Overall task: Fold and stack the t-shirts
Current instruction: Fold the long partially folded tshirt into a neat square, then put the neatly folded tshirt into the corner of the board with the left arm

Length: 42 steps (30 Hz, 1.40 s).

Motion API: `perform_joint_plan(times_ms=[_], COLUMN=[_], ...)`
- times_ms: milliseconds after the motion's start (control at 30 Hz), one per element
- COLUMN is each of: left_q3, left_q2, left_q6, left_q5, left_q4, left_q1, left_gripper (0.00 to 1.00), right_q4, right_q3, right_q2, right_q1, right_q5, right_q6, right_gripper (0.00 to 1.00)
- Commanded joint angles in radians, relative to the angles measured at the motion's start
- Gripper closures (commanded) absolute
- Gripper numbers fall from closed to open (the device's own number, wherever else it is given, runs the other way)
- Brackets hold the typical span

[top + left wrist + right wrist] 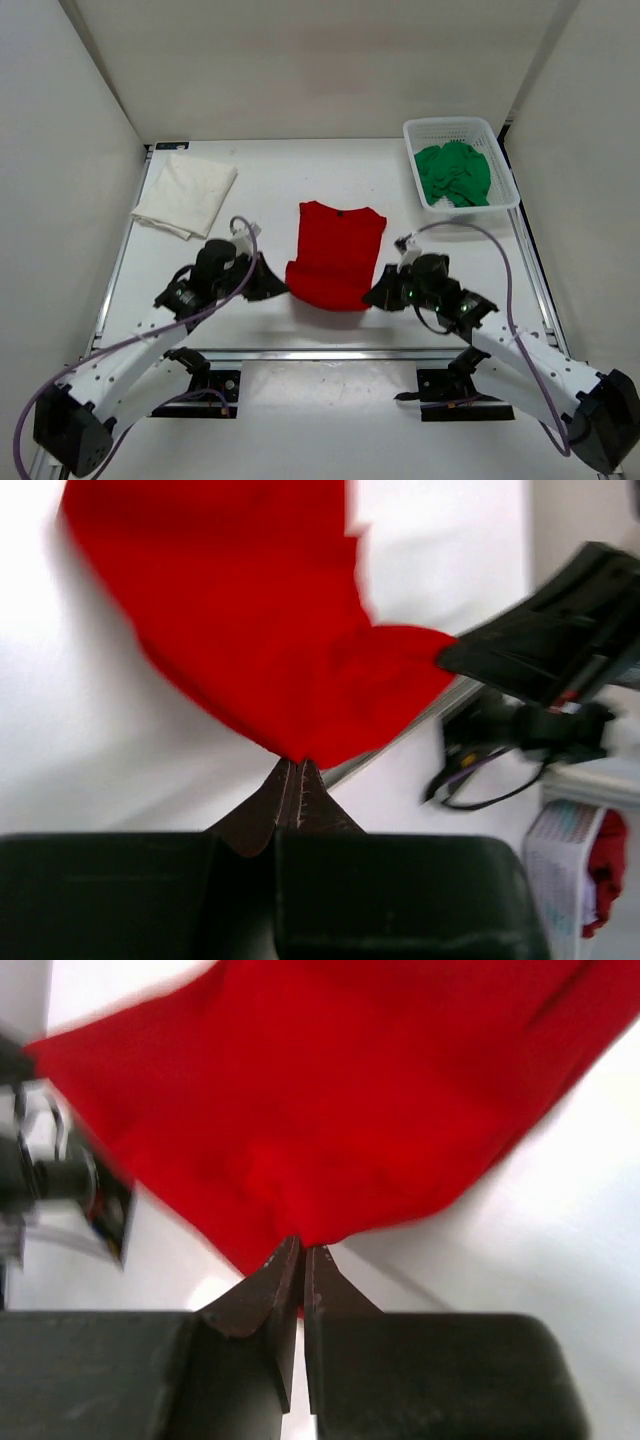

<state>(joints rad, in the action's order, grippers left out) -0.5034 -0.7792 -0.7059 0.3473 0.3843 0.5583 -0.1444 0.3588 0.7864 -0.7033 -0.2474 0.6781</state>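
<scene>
The red t-shirt (335, 252) lies in the middle of the table, collar at the far end. My left gripper (282, 287) is shut on its near left corner, and in the left wrist view the red t-shirt (260, 630) rises from the pinched left gripper (298, 761). My right gripper (371, 297) is shut on the near right corner; the right wrist view shows the red t-shirt (330, 1100) lifted at the right gripper (302, 1249). A folded white t-shirt (186, 193) lies at the far left. The green t-shirt (453, 174) is crumpled in the basket.
The white mesh basket (497, 142) stands at the far right corner of the table. White walls close in the left, right and back. The table's metal front rail (320, 354) runs just in front of the arm bases.
</scene>
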Motion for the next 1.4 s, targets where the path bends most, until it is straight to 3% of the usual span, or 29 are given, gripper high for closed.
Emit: perform_joint_plan(times_ms=[0, 67, 233, 467, 533, 600, 667, 733, 800, 933, 1033, 1167, 1367], left_q3=[-0.211, -0.332, -0.633, -1.091, -1.109, -1.088, -1.014, -0.963, -0.858, -0.652, -0.457, -0.460, -0.633], left_q2=[-0.160, -0.296, -0.778, -1.202, -1.276, -1.273, -1.217, -1.172, -1.129, -1.048, -1.023, -1.071, -1.279], left_q6=[0.031, 0.057, 0.069, 0.092, 0.068, 0.004, -0.012, -0.006, -0.003, 0.029, -0.013, 0.008, 0.000], left_q5=[0.022, 0.018, 0.002, -0.111, -0.094, -0.052, -0.054, -0.062, -0.061, -0.019, 0.065, 0.078, 0.050], left_q4=[-0.062, -0.120, -0.183, -0.049, -0.074, -0.149, -0.229, -0.254, -0.269, -0.350, -0.519, -0.535, -0.490], left_q1=[-0.032, -0.090, -0.175, -0.239, -0.254, -0.285, -0.290, -0.293, -0.296, -0.265, -0.259, -0.241, -0.170], left_gripper=[1.00, 1.00, 1.00, 0.94, 0.80, 0.64, 0.38, 0.31, 0.26, 0.09, 0.01, 0.02, 0.01], right_q4=[-0.014, 0.011, 0.080, 0.049, 0.020, 0.003, -0.007, 0.002, 0.031, 0.251, 0.386, 0.437, 0.479], right_q3=[0.228, 0.325, 0.577, 0.984, 1.078, 1.181, 1.218, 1.189, 1.110, 0.768, 0.536, 0.343, 0.201], right_q2=[0.109, 0.286, 0.644, 1.107, 1.188, 1.251, 1.245, 1.202, 1.113, 0.917, 0.803, 0.700, 0.564], right_q1=[0.157, 0.299, 0.462, 0.544, 0.542, 0.544, 0.539, 0.521, 0.509, 0.490, 0.452, 0.407, 0.380], right_q5=[-0.061, -0.151, -0.259, -0.265, -0.247, -0.265, -0.247, -0.205, -0.175, -0.191, -0.211, -0.225, -0.222], right_q6=[-0.106, -0.181, -0.210, -0.198, -0.193, -0.209, -0.209, -0.232, -0.250, -0.186, -0.155, -0.161, -0.134], right_gripper=[1.00, 1.00, 1.00, 1.00, 0.93, 0.76, 0.63, 0.46, 0.40, 0.38, 0.38, 0.38, 0.38])
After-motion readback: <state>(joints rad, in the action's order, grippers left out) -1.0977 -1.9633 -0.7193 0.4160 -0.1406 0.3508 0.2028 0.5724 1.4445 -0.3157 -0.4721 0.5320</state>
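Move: The red shirt hangs by its near corners from both shut grippers. Its far edge, the goal of the fold, has its middle about 25 cm ahead of the left hand, 13 cm right and 12 cm below; from the right hand it is some 26 cm ahead, 5 cm left and 9 cm down. The folded white shirts lie about 28 cm ahead and 22 cm left of the left hand; the basket sits roughly 35 cm ahead and 21 cm right of the right hand. The red shirt's held near edge is carried forward in a low arc by both hands, rising some 7 cm and then sinking, about 33 cm out over its far end, where both grippers open and let go. Both hands then come back, the left about 10 cm before easing forward and right at the shirt's left side, fingers wide, the right some 20 cm, up and then down to just short of the near right corner. ##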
